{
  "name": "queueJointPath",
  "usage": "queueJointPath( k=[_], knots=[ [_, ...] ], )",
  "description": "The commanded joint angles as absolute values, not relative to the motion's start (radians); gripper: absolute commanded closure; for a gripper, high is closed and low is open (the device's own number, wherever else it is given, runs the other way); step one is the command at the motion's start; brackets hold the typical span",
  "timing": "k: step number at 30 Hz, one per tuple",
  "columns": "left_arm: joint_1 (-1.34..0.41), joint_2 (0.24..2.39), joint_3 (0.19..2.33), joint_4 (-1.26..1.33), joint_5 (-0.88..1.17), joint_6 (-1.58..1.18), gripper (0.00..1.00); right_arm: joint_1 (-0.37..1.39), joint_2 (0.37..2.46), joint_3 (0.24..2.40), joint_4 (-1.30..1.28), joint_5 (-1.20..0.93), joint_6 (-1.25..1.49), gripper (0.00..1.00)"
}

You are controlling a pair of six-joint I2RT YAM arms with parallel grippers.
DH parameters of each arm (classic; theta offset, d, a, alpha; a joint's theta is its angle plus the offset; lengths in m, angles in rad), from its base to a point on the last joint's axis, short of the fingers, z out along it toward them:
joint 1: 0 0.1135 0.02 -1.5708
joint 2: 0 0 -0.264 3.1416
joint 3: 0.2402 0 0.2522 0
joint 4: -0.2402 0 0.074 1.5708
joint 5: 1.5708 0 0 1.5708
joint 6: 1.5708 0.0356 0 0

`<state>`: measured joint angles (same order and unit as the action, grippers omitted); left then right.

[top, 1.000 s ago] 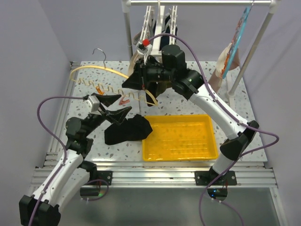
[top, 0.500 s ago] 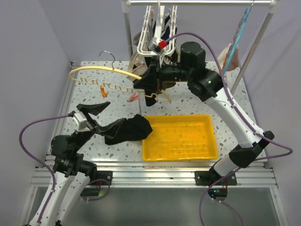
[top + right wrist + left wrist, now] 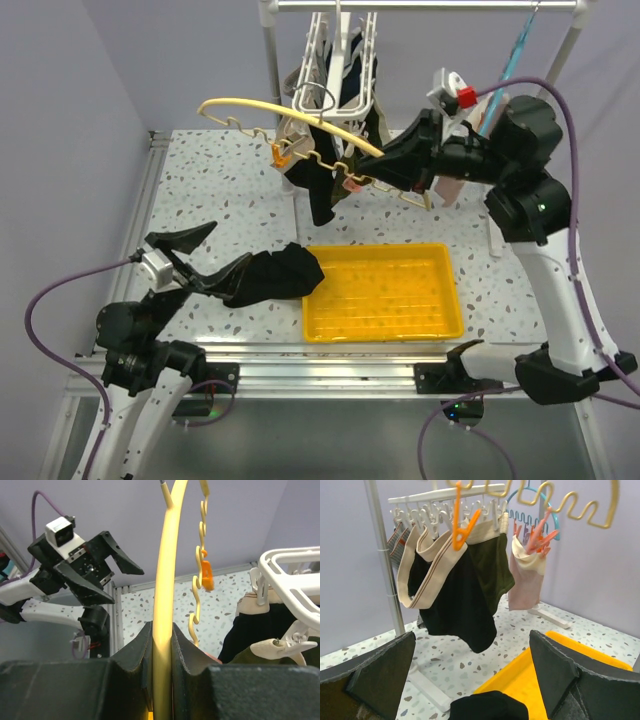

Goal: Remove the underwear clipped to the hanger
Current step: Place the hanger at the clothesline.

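Observation:
My right gripper is shut on the yellow hanger, whose bar runs up between its jaws. It holds the hanger in the air in front of the rack. The hanger's orange clips hold no cloth. One black underwear lies on the table by the tray's left edge, just beyond my open left gripper, which holds nothing. More underwear, black with a cream band and olive, hangs clipped to a white rack hanger. A pale pink piece hangs from a blue hanger.
A yellow tray sits on the speckled table in front of the rack. The white rail and its posts stand at the back. The rack's white foot lies on the table.
My right arm has carried the yellow hanger further up and to the right towards the rail. My left gripper has opened wide and drawn back from the black underwear.

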<state>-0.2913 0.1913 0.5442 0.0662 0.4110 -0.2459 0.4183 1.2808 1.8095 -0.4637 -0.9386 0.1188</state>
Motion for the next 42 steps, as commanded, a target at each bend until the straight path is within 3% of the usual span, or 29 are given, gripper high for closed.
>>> queueJointPath(
  k=[1, 8, 23, 34, 42],
  knots=[
    [-0.295, 0.183, 0.557, 0.041, 0.351, -0.215, 0.0, 0.402, 1.181, 1.807, -0.405, -0.977, 0.075, 1.0],
    [-0.295, 0.199, 0.526, 0.093, 0.313, -0.216, 0.0, 0.373, 1.053, 1.816, -0.422, -0.852, 0.065, 1.0],
    [-0.293, 0.29, 0.5, 0.178, 0.268, -0.201, 0.0, 0.269, 0.847, 1.823, -0.682, -0.139, -0.063, 1.0],
    [-0.295, 0.311, 0.529, 0.144, 0.25, -0.157, 0.0, 0.249, 0.784, 1.649, -0.767, -0.081, -0.008, 1.0],
    [-0.295, 0.291, 0.52, 0.129, 0.225, -0.152, 0.0, 0.247, 0.896, 1.672, -0.767, -0.138, 0.147, 1.0]
  ],
)
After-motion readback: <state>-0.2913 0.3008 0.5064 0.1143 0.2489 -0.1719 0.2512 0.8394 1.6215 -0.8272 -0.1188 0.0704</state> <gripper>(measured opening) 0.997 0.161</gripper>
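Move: The right gripper holds the yellow hanger. The free spot on the clothesline bar, left of the blue hanger, lies about 15 cm ahead of this hand, 15 cm to its right and 14 cm above. The blue hanger with the pink cloth is roughly 13 cm ahead and 23 cm right; the white clip frame is about 13 cm ahead and 8 cm left, both slightly above. From the left hand, that bar spot is some 20 cm ahead, 45 cm right, 29 cm up. Keep the right gripper shut on the yellow hanger: draw it back and up, clear of the white clip frame, then swing it right about 18 cm while turning it clockwise some 55 degrees. Next, lower it about 11 cm and ease it forward towards the bar. Meanwhile advance the open, empty left gripper a little and slightly down. ##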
